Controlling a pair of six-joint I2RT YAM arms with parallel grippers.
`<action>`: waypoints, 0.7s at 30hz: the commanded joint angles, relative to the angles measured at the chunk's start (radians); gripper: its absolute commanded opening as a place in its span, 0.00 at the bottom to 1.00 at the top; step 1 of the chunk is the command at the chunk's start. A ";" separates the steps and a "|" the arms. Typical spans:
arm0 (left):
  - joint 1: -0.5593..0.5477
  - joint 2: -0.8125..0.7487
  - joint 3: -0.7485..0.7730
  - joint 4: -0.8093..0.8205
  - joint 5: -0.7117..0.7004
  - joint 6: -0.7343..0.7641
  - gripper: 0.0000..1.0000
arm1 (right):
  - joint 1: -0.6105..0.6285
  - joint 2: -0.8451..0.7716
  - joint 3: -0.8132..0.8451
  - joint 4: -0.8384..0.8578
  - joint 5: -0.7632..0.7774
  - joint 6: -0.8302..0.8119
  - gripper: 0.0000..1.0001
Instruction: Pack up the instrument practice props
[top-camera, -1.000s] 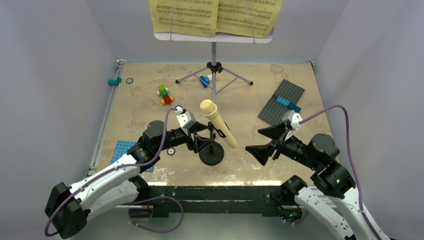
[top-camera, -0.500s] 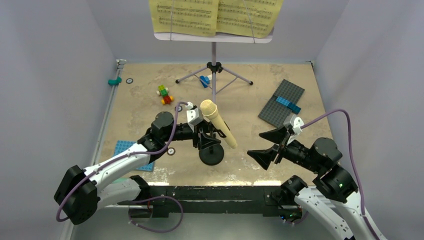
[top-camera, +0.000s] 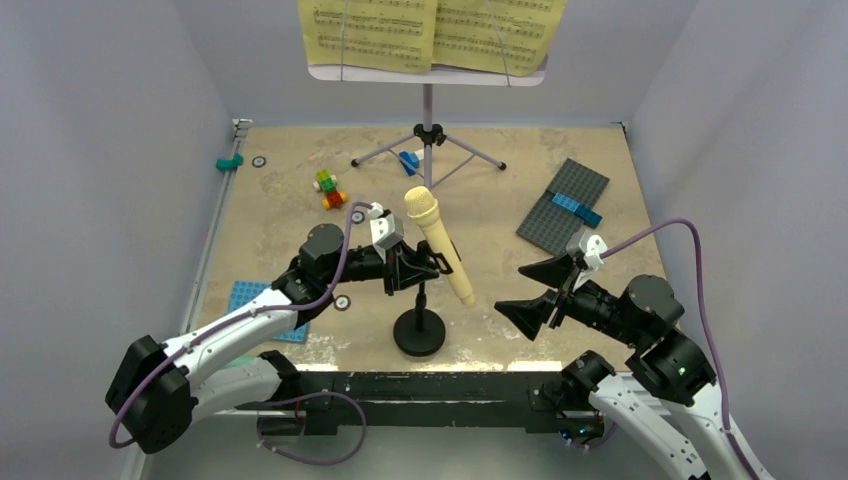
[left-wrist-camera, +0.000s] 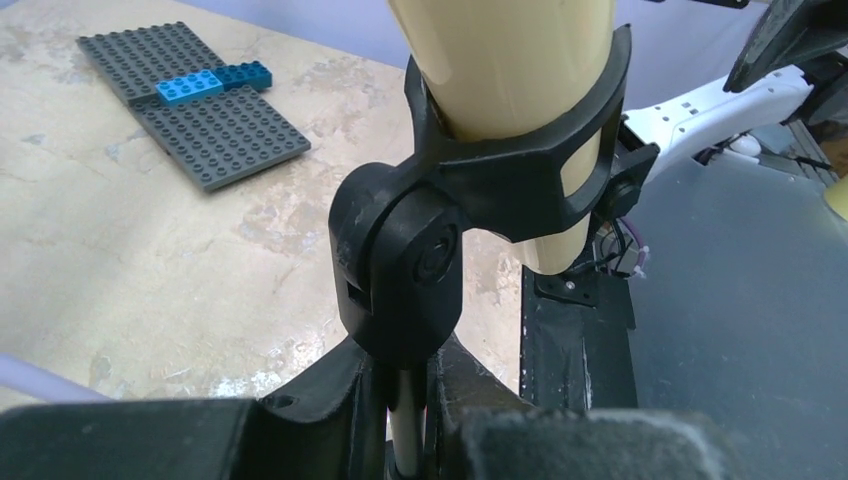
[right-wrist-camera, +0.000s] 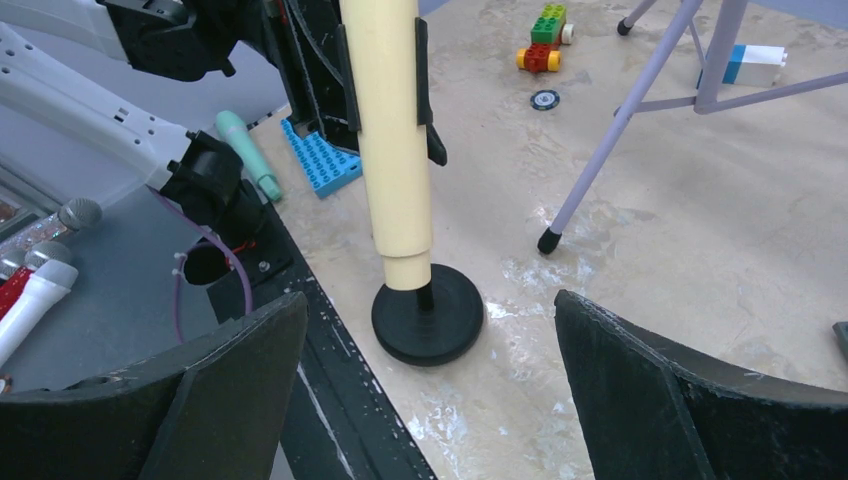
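Observation:
The cream toy microphone (top-camera: 437, 245) sits tilted in the clip of the small black mic stand (top-camera: 419, 333), near the table's front edge. My left gripper (top-camera: 418, 270) is shut on the stand's thin post just below the black swivel joint (left-wrist-camera: 400, 260); its fingers (left-wrist-camera: 330, 400) press the post from both sides. The right gripper (top-camera: 540, 290) hangs open to the right of the stand, apart from it; its view shows the microphone (right-wrist-camera: 390, 130) and the round base (right-wrist-camera: 428, 312) ahead. The tripod music stand (top-camera: 427, 72) with yellow sheet-music pages (top-camera: 430, 30) stands at the back.
A grey baseplate (top-camera: 562, 203) with blue bricks lies at the right. A blue baseplate (top-camera: 250, 300) lies under my left arm. Colourful bricks (top-camera: 328, 188) and a blue-white brick (top-camera: 409, 160) lie near the tripod legs (top-camera: 470, 152). A teal piece (top-camera: 230, 161) sits by the left rail.
My left gripper reached the mic stand's post and closed on it. The stand's base has shifted toward the near edge and the microphone stands more upright. The right arm has barely moved.

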 joint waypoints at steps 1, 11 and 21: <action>-0.008 -0.103 0.018 0.058 -0.118 -0.038 0.00 | 0.004 -0.018 0.011 0.001 0.013 -0.015 0.99; -0.319 -0.165 0.023 0.033 -1.007 0.144 0.00 | 0.004 0.000 -0.010 0.039 0.127 0.035 0.97; -0.545 0.097 0.001 0.595 -1.683 0.455 0.00 | 0.004 0.024 -0.040 0.072 0.214 0.080 0.96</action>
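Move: The left hand already pinches the microphone stand just under its clip; the microphone's middle sits about 2 cm ahead, 3 cm right and 5 cm above. The tripod's near foot stands roughly 12 cm ahead of that hand, 2 cm right, and a small round disc 6 cm ahead, 14 cm left, both some 20 cm below. From the open right hand, the microphone is about 4 cm ahead, 10 cm left and 3 cm higher. Still gripping the stem, the left turns some 50 degrees counter-clockwise, 5 cm forward; the open right eases 3 cm forward. ##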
